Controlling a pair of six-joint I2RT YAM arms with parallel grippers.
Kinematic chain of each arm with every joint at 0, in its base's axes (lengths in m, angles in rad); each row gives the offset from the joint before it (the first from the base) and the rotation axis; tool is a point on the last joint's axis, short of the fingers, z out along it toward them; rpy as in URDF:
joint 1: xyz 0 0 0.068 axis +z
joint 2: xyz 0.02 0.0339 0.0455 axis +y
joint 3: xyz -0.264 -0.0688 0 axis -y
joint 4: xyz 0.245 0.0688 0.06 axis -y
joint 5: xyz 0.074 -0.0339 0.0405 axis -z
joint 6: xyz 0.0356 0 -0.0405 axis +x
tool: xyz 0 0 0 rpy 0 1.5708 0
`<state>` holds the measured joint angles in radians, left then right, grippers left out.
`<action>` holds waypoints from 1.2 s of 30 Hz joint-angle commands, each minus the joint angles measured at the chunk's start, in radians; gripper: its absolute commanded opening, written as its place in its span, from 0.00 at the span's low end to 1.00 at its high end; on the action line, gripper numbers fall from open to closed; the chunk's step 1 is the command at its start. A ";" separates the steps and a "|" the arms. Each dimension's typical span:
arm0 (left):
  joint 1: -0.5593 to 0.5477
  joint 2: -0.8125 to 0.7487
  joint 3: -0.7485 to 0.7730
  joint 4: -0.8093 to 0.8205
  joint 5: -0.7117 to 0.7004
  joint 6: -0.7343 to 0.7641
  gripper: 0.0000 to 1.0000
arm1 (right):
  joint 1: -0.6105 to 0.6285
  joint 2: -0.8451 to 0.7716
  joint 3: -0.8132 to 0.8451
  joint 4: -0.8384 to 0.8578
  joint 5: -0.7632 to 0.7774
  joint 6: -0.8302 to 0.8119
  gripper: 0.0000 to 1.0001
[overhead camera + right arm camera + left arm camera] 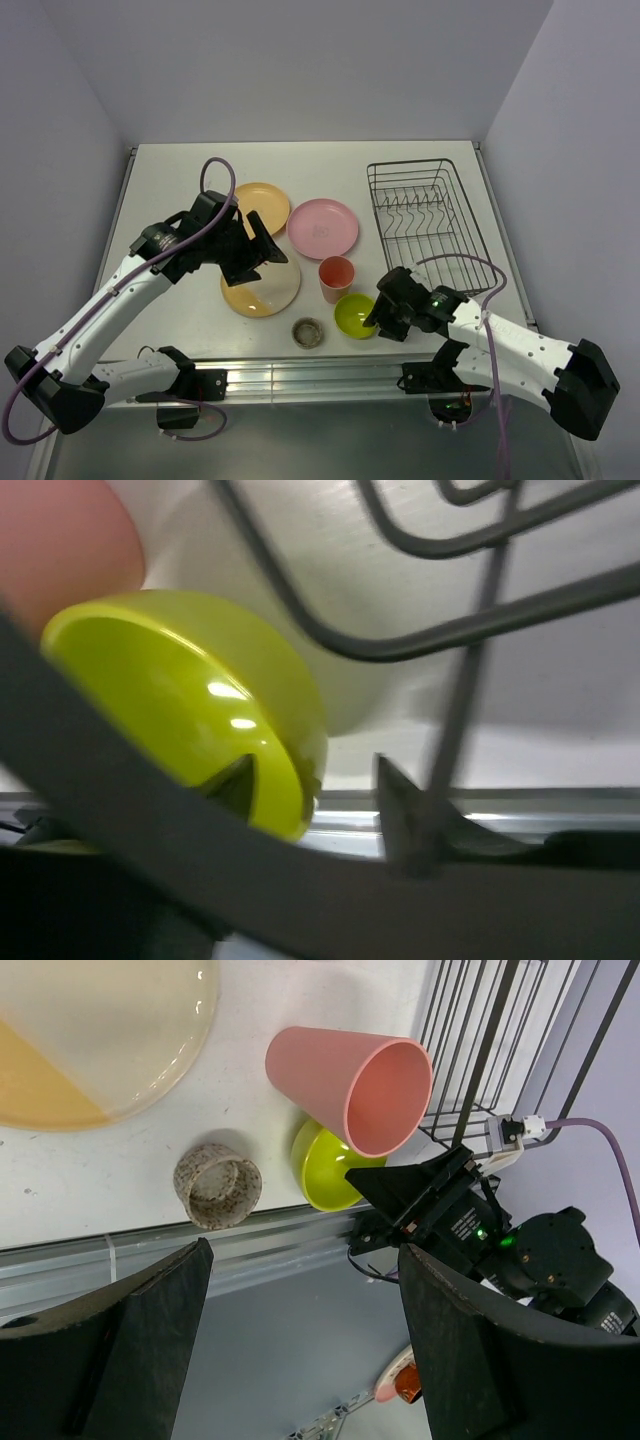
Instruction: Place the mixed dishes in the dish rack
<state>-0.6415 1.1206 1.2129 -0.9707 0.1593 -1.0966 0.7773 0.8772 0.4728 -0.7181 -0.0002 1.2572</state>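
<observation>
The lime-green bowl [354, 315] sits near the table's front edge, just in front of the upright pink cup [336, 278]. My right gripper [373, 316] is open at the bowl's right side. In the right wrist view the right gripper [310, 770] straddles the bowl [170, 690] rim, one finger inside and one outside, with a gap left. My left gripper [265, 248] hovers open and empty over the cream-and-yellow plate [262, 290]. The orange plate [264, 205] and pink plate [323, 227] lie further back. The small speckled grey bowl [308, 332] stands at the front.
The dark wire dish rack [430, 215] stands at the back right with nothing in it, close behind my right arm. A metal rail [300, 378] runs along the near table edge. Grey walls close in the table on three sides.
</observation>
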 commanded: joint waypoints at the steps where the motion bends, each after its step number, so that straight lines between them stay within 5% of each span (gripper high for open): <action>1: -0.006 -0.025 0.019 -0.011 -0.015 -0.003 0.81 | 0.060 0.031 0.006 0.040 0.077 0.051 0.54; 7: -0.004 -0.041 0.011 -0.010 -0.017 -0.008 0.81 | 0.106 0.042 0.036 0.011 0.124 0.056 0.01; 16: -0.033 -0.010 0.083 0.021 0.064 0.013 0.80 | 0.269 -0.020 0.231 -0.177 0.238 0.016 0.00; 24: -0.213 0.154 0.269 0.010 0.095 0.119 0.80 | 0.290 0.005 0.484 -0.207 0.235 -0.189 0.00; 30: -0.242 0.163 0.243 0.050 0.137 0.147 0.81 | 0.289 0.071 0.642 -0.216 0.163 -0.337 0.00; 36: -0.259 0.148 0.218 0.069 0.183 0.216 0.82 | 0.264 0.054 0.618 -0.118 -0.007 -0.404 0.00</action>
<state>-0.8894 1.2919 1.4433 -0.9459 0.2916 -0.9470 1.0565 0.9501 1.0809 -0.9253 0.1005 0.9173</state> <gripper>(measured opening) 0.821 0.066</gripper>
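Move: The green bowl, standing on the table, has its middle about 5 cm left of the right hand, 1 cm ahead and 2 cm below; the open fingers already straddle its right rim. From the right hand, the red cup is some 8 cm ahead and 10 cm left at about its height, the speckled cup 3 cm back and 16 cm left, and the dish rack's middle 22 cm ahead and 13 cm right. From the left hand, the bowl lies about 17 cm right, 6 cm back and 21 cm down. The green bowl's right rim is pinched as the right fingers close nearly shut, the hand easing back slightly; the hand then carries the bowl up about 18 cm and leftward, swinging its fingertips upward and turning counter-clockwise. To meet the bowl, the open left hand goes right some 8 cm, also up and back, turning roughly 25 degrees clockwise. ##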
